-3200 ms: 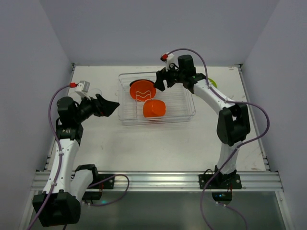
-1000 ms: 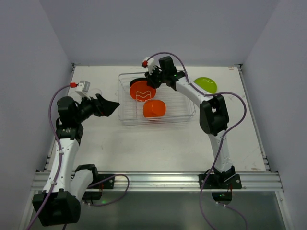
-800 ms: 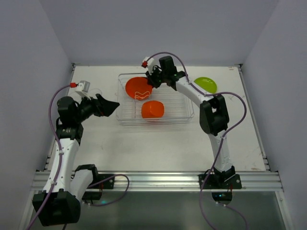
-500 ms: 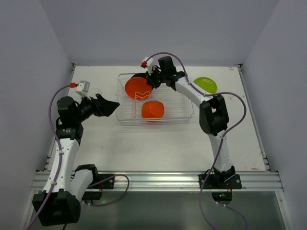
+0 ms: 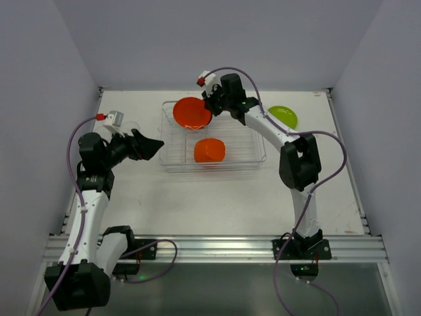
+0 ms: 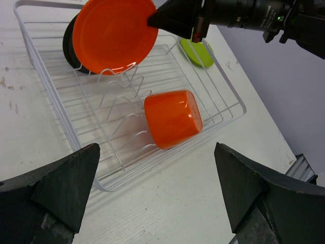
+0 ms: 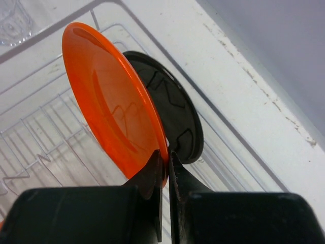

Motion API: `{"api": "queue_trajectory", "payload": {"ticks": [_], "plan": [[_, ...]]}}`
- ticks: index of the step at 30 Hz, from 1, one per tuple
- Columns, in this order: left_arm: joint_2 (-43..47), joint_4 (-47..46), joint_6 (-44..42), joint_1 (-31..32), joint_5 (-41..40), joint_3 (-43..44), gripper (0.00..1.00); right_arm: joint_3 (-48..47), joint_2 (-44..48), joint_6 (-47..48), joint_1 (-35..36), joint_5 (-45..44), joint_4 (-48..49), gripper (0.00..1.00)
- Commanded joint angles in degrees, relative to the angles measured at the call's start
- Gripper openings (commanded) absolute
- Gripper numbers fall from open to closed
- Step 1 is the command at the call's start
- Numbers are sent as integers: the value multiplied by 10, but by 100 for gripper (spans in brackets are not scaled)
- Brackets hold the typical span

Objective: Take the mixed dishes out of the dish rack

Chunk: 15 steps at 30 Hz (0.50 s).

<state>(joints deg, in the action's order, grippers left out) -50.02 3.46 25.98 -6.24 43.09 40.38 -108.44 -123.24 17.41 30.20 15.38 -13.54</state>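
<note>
My right gripper [image 7: 165,161] is shut on the rim of the orange plate [image 7: 109,117] and holds it lifted above the back left of the clear dish rack [image 5: 258,157]. The orange plate shows in the top view [image 5: 191,112] and the left wrist view [image 6: 112,33]. The black plate [image 7: 175,119] stands in the rack behind it. An orange cup [image 5: 210,150] lies on its side in the rack. A lime green plate [image 5: 282,116] lies on the table right of the rack. My left gripper [image 6: 157,190] is open and empty, left of the rack.
A clear glass cup [image 7: 12,18] stands on the table left of the rack, near my left arm [image 5: 99,161]. The back wall is close behind the rack.
My right gripper reached the rack's back left, shut on the orange plate and raised it out of its slot, up and toward the back. The left arm has not moved.
</note>
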Motion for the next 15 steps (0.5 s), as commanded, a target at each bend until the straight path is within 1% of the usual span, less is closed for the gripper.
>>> {"api": "queue_trajectory", "payload": {"ticks": [1, 10, 15], "plan": [[-1, -24, 4, -1, 9, -1, 100, 0, 75, -33, -6, -17, 48, 0], [-2, -24, 4, -1, 9, -2, 100, 10, 128, -97, -35, -16, 59, 0], [-1, -24, 4, -1, 9, -2, 100, 30, 167, -167, -65, -11, 61, 0]]}}
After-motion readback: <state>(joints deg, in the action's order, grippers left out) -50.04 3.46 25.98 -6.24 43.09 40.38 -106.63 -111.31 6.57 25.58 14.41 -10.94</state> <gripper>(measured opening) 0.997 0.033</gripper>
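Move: The right gripper already has the orange plate pinched by its rim, just raised in the rack. The green plate already out on the table lies about 34 cm to this hand's right, 10 cm farther out and 17 cm lower. Close by in the rack, the black plate stands some 4 cm ahead, 7 cm left and 9 cm down; the orange bowl is 12 cm back, straight below that. From the left hand the green plate is roughly 33 cm ahead, 59 cm right and 24 cm down. Lift the orange plate with the right gripper, straight up out of its slot by about 12 cm, away from the black plate. Let the rise bend increasingly to the right, some 5 cm in all, while the wrist rolls its left side up and swings a little clockwise, around 15 degrees altogether. Keep the fingers shut on the rim. ##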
